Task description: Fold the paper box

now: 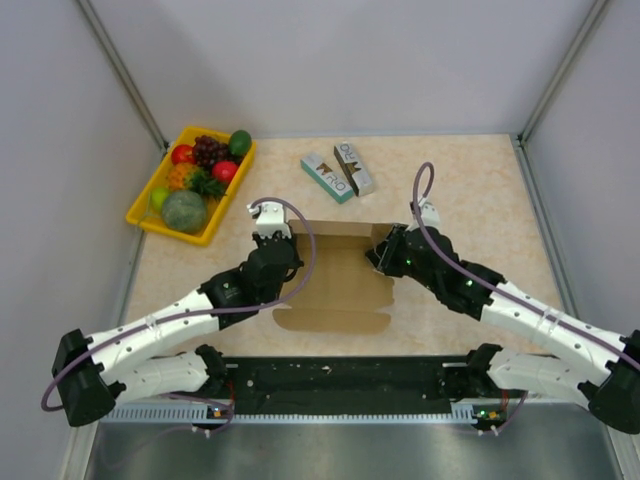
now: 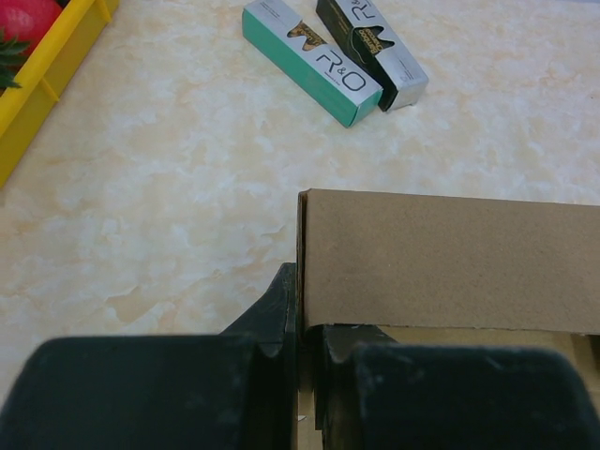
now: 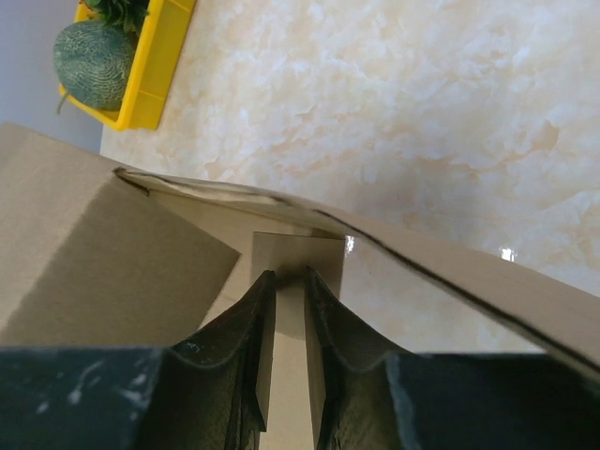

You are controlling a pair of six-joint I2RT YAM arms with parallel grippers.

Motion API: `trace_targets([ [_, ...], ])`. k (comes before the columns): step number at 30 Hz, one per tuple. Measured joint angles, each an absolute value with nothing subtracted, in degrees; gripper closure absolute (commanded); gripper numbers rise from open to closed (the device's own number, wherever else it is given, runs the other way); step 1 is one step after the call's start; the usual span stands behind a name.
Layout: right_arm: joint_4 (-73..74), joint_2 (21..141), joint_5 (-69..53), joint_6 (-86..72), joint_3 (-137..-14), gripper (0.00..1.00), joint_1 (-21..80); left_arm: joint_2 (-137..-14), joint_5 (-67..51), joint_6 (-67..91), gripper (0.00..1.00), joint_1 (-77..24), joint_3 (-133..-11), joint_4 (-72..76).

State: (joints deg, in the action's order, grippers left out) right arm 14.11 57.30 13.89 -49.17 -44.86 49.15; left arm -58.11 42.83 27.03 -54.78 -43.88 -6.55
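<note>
The paper box (image 1: pixel 335 290) is plain brown cardboard, half raised in the middle of the table between both arms. My left gripper (image 1: pixel 272 238) is at its far left corner. In the left wrist view this gripper (image 2: pixel 307 309) is shut on the left end of an upright cardboard wall (image 2: pixel 450 258). My right gripper (image 1: pixel 385 255) is at the box's far right corner. In the right wrist view its jaws (image 3: pixel 291 277) stand a little apart, with a narrow cardboard flap (image 3: pixel 295 248) beyond their tips and box panels (image 3: pixel 94 244) around.
A yellow fruit tray (image 1: pixel 229 197) stands at the back left, also seen in the right wrist view (image 3: pixel 155 70). Two small printed boxes, teal (image 1: pixel 327 177) and brown-white (image 1: pixel 354 167), lie behind the cardboard. Grey walls enclose the table.
</note>
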Motion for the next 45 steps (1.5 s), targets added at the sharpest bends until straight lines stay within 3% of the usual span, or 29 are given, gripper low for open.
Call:
trace_targets([
  [7, 12.62, 55.4, 13.76, -49.23, -42.35, 0.78, 49.15, -56.97, 42.44, 28.67, 1.0, -54.57, -43.29, -7.88],
  [18, 13.26, 44.34, 12.71, -50.72, -38.76, 0.58, 49.23, -54.48, 39.88, 32.08, 1.0, -54.52, -42.5, -6.74],
  [26, 15.77, 32.62, 8.71, -55.13, -37.5, 0.31, 48.95, -51.62, 39.2, 33.04, 1.0, -54.48, -39.59, -0.78],
  [31, 16.05, 24.71, 5.28, -57.36, -33.26, 0.3, 47.31, -50.52, 38.65, 33.08, 1.0, -54.46, -38.3, 1.78],
  [39, 14.76, 15.49, -2.35, -62.92, -26.81, 0.32, 36.51, -47.72, 36.95, 34.5, 1.0, -53.74, -35.79, 3.97],
  [45, -4.05, 20.16, -14.87, -73.1, -15.29, 0.33, 26.83, -45.98, 33.63, 36.01, 1.0, -53.01, -33.89, 6.87],
])
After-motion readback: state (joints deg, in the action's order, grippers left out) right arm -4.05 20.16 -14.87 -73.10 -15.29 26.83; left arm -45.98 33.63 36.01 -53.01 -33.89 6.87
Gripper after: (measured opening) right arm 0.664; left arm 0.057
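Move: The left hand still pinches the paper box's upright far wall at its left end. The right corner tab lies about 19 cm to its right and level ahead; that tab is some 4 cm ahead of the right hand and 1 cm to its right, at about fingertip height. From the right hand, the base panel's middle is about 9 cm left, 4 back and 5 lower, and the right side flap some 7 cm back, 3 right and 6 lower. The right hand comes free of the right corner tab and backs out of the box, about 7 cm back while rising 6 and moving to the right, then turns forward and down again beside the box's right edge, its fingers spreading well open and the wrist rolling left side up by some 40 degrees. The left hand keeps its pinch on the far wall's left end, dips slightly, then lifts it about 3 cm and draws it a little back, rolling its right side up by some 20 degrees. ##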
